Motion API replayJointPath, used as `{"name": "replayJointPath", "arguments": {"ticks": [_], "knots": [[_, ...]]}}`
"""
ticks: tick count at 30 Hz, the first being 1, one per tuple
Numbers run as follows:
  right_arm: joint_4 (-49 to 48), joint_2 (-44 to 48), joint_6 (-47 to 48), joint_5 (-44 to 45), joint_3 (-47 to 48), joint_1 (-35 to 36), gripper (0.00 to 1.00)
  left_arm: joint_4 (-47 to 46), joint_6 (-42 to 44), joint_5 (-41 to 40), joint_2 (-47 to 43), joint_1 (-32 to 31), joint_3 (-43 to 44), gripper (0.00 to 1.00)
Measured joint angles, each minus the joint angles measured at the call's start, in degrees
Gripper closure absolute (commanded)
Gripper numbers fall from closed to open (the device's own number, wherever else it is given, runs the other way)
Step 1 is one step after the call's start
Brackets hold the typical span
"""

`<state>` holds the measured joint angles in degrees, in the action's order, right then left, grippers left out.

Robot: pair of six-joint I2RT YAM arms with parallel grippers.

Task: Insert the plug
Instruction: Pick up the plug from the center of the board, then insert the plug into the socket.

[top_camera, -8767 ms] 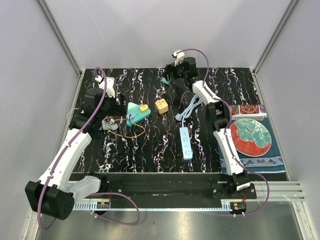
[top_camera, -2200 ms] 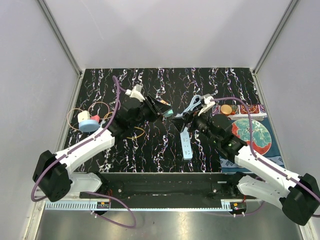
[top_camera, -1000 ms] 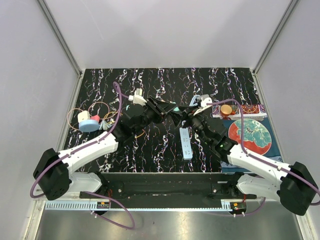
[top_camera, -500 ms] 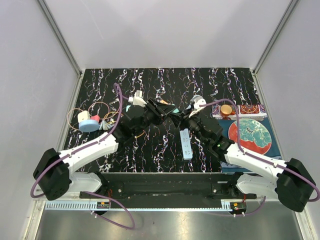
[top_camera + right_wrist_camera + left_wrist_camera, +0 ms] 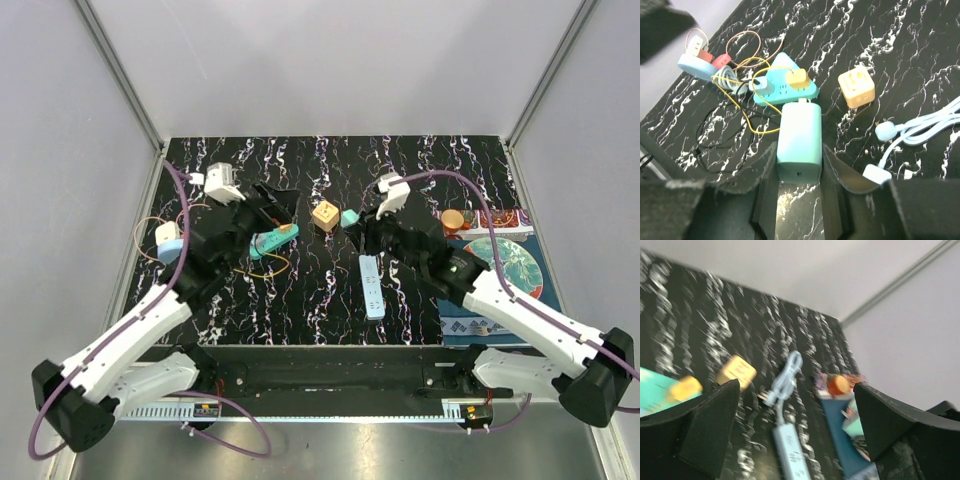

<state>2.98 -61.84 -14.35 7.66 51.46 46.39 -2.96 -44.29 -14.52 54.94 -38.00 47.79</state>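
Observation:
The plug (image 5: 799, 137) is a mint-green block, and my right gripper (image 5: 799, 167) is shut on it, its prong end pointing away over the table. In the top view the plug (image 5: 350, 217) hangs just past the far end of the white power strip (image 5: 371, 285). The strip also shows in the left wrist view (image 5: 790, 452). A teal triangular socket (image 5: 785, 85) with a yellow plug in it lies ahead of the held plug. My left gripper (image 5: 275, 200) is open and empty over the left half of the table, its fingers (image 5: 705, 425) spread wide.
An orange cube adapter (image 5: 323, 214) sits beside the held plug. The strip's pale blue cable (image 5: 920, 125) coils to the right. A yellow wire (image 5: 265, 268) and a blue round socket (image 5: 172, 243) lie at the left. A red plate (image 5: 505, 270) on a blue mat is at the right.
My left gripper opened, let go of the plug and drew back to the left. The right gripper closed on the plug and now holds it alone.

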Motion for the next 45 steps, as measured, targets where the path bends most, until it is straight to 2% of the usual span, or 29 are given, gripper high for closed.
{"name": "replayJointPath", "arguments": {"ticks": [1,8,12,16,21,26,35,45], "knots": [[3.7,-0.6,-0.4,-0.3,2.4,0.0,1.0,0.7,1.8,-0.6,-0.6,0.2,0.5,0.01],[30.5,-11.1,-2.3,-4.2,20.1,-0.2,1.0,9.6,33.2,-6.4,-8.2,0.5,9.1,0.01],[43.5,-18.1,-2.9,-8.2,26.7,-1.8,1.0,11.0,44.2,-8.2,-12.5,0.5,8.2,0.01],[53.2,-24.5,-3.0,-12.5,30.1,-5.0,1.0,10.6,51.8,-9.4,-16.6,0.5,3.0,0.01],[61.9,-33.2,-2.7,-14.4,32.4,-7.6,1.0,10.8,57.2,-11.0,-17.5,0.5,-2.2,0.01],[65.9,-39.3,-1.9,-14.9,35.2,-9.2,1.0,11.0,59.7,-13.4,-17.6,0.5,-4.6,0.01],[67.4,-46.6,-0.2,-15.0,38.7,-11.2,1.0,7.0,62.1,-21.4,-21.6,1.5,-7.5,0.01],[67.8,-51.5,1.1,-15.9,39.9,-11.4,1.0,4.4,63.0,-23.3,-23.2,2.0,-9.0,0.01]]}}
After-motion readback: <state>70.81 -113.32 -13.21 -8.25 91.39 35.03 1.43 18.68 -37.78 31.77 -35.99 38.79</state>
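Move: The right hand already holds the green plug. The middle socket of the white power strip it is taken to lies some 25 cm below it, about 5 cm to its right and 3 cm back. The yellow cube stands about 16 cm ahead and 5 cm left of this hand, the teal triangular block about 10 cm ahead and 17 cm left, both some 25 cm lower. From the empty left hand that socket lies about 16 cm right, 6 cm back and 30 cm below. Keeping its pinch on the green plug, the right hand sinks about 19 cm towards the white strip while easing right and slightly back, and the wrist tips over some 80 degrees so that plug and fingers point straight down; it slows over the last part. The left hand, empty and wide open, swings roughly 17 cm left, rising then sinking again, and rolls its left side up. ##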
